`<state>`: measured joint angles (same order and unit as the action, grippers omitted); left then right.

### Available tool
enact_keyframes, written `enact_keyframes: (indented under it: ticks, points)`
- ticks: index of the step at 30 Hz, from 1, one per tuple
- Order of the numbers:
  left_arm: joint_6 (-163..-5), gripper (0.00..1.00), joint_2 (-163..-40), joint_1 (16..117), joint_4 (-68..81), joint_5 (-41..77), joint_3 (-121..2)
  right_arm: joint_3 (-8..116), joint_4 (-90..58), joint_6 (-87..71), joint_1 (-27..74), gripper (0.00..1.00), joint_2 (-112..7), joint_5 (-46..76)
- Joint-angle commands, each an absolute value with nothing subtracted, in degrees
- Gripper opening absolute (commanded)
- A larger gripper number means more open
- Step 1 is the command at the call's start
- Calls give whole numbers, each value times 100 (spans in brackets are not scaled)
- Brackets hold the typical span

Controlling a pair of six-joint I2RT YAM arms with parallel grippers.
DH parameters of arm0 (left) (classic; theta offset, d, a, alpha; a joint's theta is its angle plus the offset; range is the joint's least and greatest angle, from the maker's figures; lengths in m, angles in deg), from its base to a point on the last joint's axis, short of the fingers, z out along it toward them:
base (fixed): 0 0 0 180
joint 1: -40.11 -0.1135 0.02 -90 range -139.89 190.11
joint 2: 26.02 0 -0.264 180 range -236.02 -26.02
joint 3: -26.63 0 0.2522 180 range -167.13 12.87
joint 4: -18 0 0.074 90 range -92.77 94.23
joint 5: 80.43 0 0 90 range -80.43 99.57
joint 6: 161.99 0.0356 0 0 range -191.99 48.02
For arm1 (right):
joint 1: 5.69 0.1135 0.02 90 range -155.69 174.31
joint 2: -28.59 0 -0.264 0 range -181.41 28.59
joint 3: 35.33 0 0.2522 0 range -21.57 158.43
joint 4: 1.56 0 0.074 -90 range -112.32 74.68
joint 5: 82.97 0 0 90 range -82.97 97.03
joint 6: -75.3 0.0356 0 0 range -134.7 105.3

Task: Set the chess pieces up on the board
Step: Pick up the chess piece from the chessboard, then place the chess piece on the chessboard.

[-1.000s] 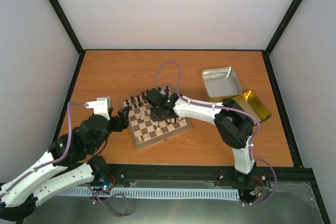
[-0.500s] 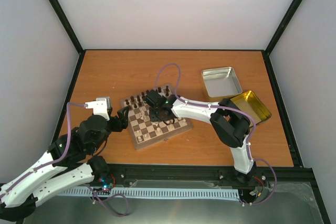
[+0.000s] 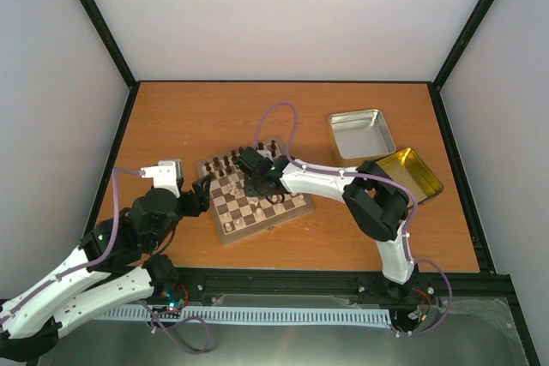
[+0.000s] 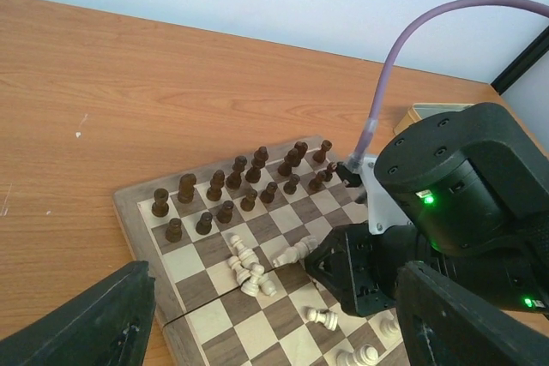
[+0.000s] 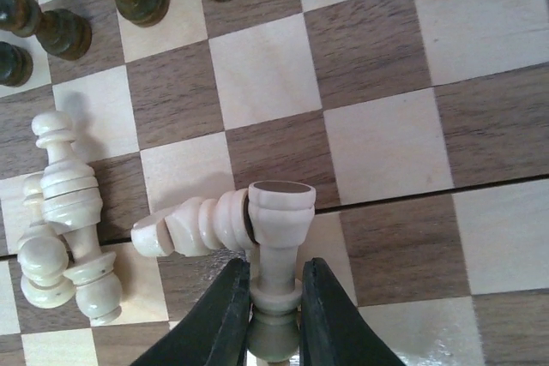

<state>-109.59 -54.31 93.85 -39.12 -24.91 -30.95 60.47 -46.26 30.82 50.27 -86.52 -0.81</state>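
The board (image 3: 257, 231) lies at the table's middle, in front of both arms. My right gripper (image 5: 274, 297) is shut on a pale cream chess piece (image 5: 276, 220), pinching its thin stem, with its round base tipped up toward the camera. A second cream piece (image 5: 193, 225) lies on its side, touching the held one's base. More cream pieces lie in a heap (image 4: 244, 270) to the left. From above, the right gripper (image 3: 255, 179) is low over the board's middle. My left gripper (image 4: 274, 297) hovers open at the board's left edge, holding nothing.
Dark brown chessmen (image 4: 249, 177) stand in two rows along the board's far side. A few cream pieces (image 4: 324, 318) lie or stand on the near squares. A silver tin (image 3: 361, 134) and a gold tin (image 3: 410, 173) sit at the right of the table.
My right gripper's jaws have closed onto the cream piece, and that arm has shifted slightly left over the board. The left arm has stayed put.
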Motion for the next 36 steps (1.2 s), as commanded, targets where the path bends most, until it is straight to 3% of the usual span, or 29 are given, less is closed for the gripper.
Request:
enact_keyframes:
  ticks: [1,20,36]
  points:
    - [-11057,78,-5473,9364,-3900,-2481,-3069,5741,-4183,2968,5001,14,-8237,-440]
    - [-12065,78,-6785,9223,-2553,-1326,-2192,4550,-2472,1102,4725,14,-6861,1351]
    - [-12390,77,-7604,7522,-519,1805,-1666,4060,-2265,-204,4509,15,-6698,2338]
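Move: The white piece already pinched in the right fingers lies about 9 cm ahead of the left gripper, 15 cm to its right and some 21 cm below. From the right hand, the open left gripper, where this piece is being taken, waits roughly 9 cm back, 15 cm left and 21 cm higher. A second fallen white piece touches it 3 cm left and 2 cm ahead of the right hand, the white heap 5 cm left and 2 cm ahead, the nearest dark pawn 8 cm ahead and 2 cm left. Lift the pinched white piece straight up off the board with the right hand, about 9 cm, then ease it back and slightly down while turning the wrist some 30 degrees counter-clockwise. Meanwhile bring the wide-open left gripper down about 12 cm, rightward and a little forward towards that piece, tipping its fingers downward; stop short of touching it. ##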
